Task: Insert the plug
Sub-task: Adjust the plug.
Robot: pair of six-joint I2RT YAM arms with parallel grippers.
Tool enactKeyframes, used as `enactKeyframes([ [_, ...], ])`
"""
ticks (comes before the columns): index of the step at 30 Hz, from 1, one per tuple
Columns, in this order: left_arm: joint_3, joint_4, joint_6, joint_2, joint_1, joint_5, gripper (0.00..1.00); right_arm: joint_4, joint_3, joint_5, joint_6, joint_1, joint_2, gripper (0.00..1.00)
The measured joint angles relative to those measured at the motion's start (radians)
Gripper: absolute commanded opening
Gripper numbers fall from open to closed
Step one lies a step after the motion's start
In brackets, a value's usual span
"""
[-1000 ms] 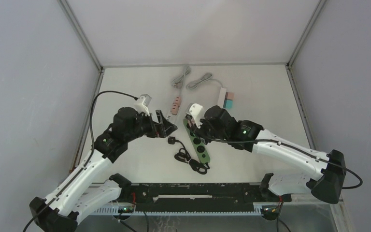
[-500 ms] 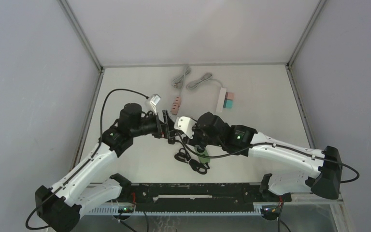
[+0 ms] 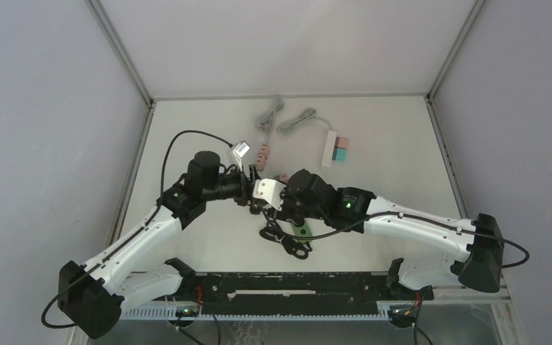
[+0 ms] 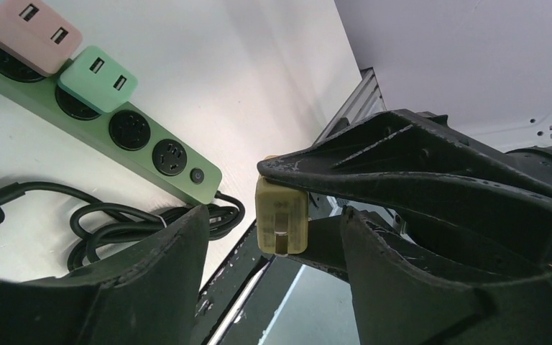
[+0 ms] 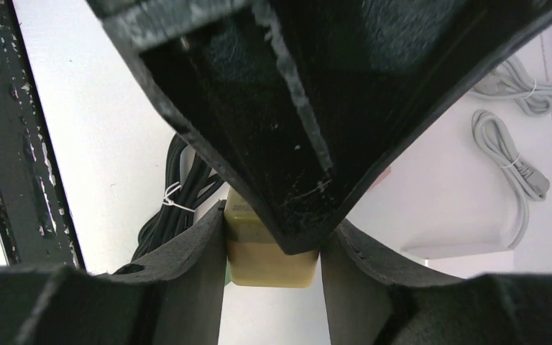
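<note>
A yellow plug (image 5: 269,262) sits squeezed between my right gripper's (image 5: 273,241) two fingers. In the left wrist view the same plug (image 4: 282,215) hangs from the right gripper's black fingers (image 4: 417,154), in the gap between my left gripper's (image 4: 273,241) open jaws, touching neither. The green power strip (image 4: 126,133) lies on the table below, with a pink adapter (image 4: 32,29) and a green adapter (image 4: 97,75) plugged in and two free sockets. In the top view both grippers, left (image 3: 246,192) and right (image 3: 264,205), meet mid-table; the plug is hidden there.
The strip's black coiled cord (image 3: 285,242) lies at its near end. A white power strip (image 3: 328,146) with coloured adapters, two grey cable bundles (image 3: 269,113) and pink adapters (image 3: 261,152) lie farther back. The black rail (image 3: 295,282) runs along the near edge.
My right gripper has swung left, off the green strip, and my left gripper has moved right. The two now meet fingertip to fingertip over the cord.
</note>
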Motion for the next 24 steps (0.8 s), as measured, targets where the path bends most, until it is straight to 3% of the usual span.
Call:
enactKeyframes([
  [11,0.0,0.01,0.0,0.054,-0.033,0.006,0.55,0.007,0.021,0.0,-0.011,0.009,0.025,0.18],
  [20,0.0,0.019,0.009,0.058,-0.039,0.018,0.09,0.008,0.021,0.007,-0.013,0.013,0.034,0.19],
  [23,0.0,0.018,0.011,0.058,-0.039,0.018,0.05,0.009,0.021,0.011,-0.013,0.014,0.034,0.29],
  [24,0.0,0.019,0.012,0.058,-0.039,0.018,0.04,0.009,0.021,0.012,-0.013,0.014,0.034,0.4],
])
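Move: The yellow plug, still held in the right fingers, hangs just off the left fingertips: about 1 cm back, 2 cm to the right and 1 cm lower; from the right hand, those open left fingertips are roughly 2 cm to the left, 1 cm ahead and 1 cm up. The green power strip's middle lies some 8 cm ahead, 9 cm right and 20 cm below the left hand; from there the green plug is 13 cm ahead, 8 cm right, and the black cable coil 2 cm back, 7 cm right. The left hand eases down and to its right by a bit over 1 cm each, drifting slightly back, so that its half-open fingers come around the yellow plug's body, while the right hand keeps its unchanged grip and carries the plug about 1 cm left to meet them. With both arms then all but still in mid-air above the power strip, the left fingers close and pinch the plug from two sides, their closing effort rising as they stop on it, and the right fingers don't let go. ##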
